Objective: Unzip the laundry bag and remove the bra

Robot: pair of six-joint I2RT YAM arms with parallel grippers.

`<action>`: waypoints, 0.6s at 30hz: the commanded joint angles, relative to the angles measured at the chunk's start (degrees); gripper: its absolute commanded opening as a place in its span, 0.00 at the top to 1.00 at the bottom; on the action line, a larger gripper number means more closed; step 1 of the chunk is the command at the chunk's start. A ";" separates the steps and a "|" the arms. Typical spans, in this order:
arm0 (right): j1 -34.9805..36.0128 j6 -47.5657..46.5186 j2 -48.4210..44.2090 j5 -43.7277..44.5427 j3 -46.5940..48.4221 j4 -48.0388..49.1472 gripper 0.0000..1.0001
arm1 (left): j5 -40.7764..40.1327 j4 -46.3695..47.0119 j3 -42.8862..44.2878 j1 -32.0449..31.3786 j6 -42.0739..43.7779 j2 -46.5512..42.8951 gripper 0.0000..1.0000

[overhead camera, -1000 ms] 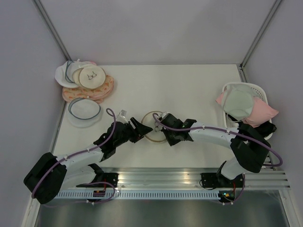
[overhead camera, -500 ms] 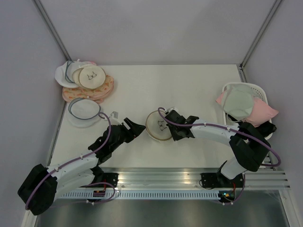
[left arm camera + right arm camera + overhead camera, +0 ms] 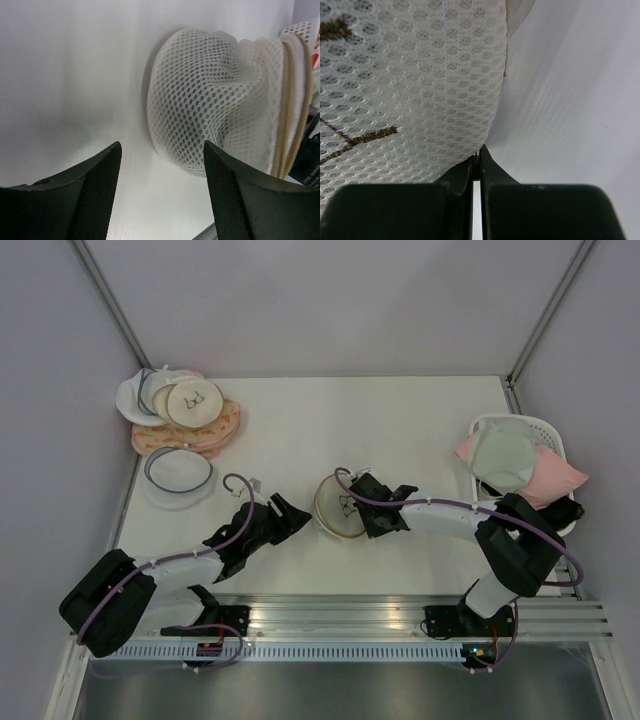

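Observation:
The laundry bag (image 3: pixel 338 508), a round cream mesh pouch with a tan zipper rim and a dark bra outline on its face, lies at the table's middle. My left gripper (image 3: pixel 291 513) is open just left of it; in the left wrist view its fingers (image 3: pixel 100 190) frame bare table, and the bag's domed side (image 3: pixel 215 100) lies a little ahead. My right gripper (image 3: pixel 363 510) is at the bag's right edge, shut, its tips (image 3: pixel 479 158) pinching a small metal piece under the mesh (image 3: pixel 410 75), seemingly the zipper pull. The bra is hidden.
A pile of pink, white and cream pouches (image 3: pixel 185 412) sits at the back left, with a flat white disc with a grey-blue rim (image 3: pixel 178 472) in front of it. A white basket (image 3: pixel 520 430) with pale green and pink garments stands at the right edge.
My left gripper moved down a little, now hovering open beside the bag's left rim. The right gripper pulled the bag a little to the right by its right edge.

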 commanded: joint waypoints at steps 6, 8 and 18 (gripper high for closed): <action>-0.49 0.18 3.06 -1.59 -0.56 2.77 1.00 | 2.77 17.19 2.47 -0.11 4.14 7.41 0.29; -0.58 0.09 3.33 -2.03 -0.47 3.04 1.00 | 3.82 18.96 4.41 -0.11 4.49 10.24 0.29; -0.49 0.35 2.54 -1.77 -1.00 3.30 1.00 | 9.28 27.75 6.17 -0.11 4.05 18.43 0.98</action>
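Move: The left hand is open and empty, and the laundry bag it goes for has its middle about 11 cm to its right, roughly 2 cm ahead and 2 cm lower. The near stretch of the bag's zip rim stands some 6 cm to the left hand's right and about 1 cm ahead, at about its own height. From the right hand, already pinching the bag's low right-hand edge, the bag's middle is some 6 cm to the left, 3 cm ahead and 2 cm above. The left hand reaches about 5 cm to the right and 3 cm forward into the bag's bulging mesh side, turning some 10 degrees clockwise, and only late in the reach shuts its wide-open fingers, pinching a fold of mesh just to the left of the zip rim. The right hand keeps its pinch on the opposite edge and eases about 2 cm left and forward, bringing the bag towards the left gripper. ##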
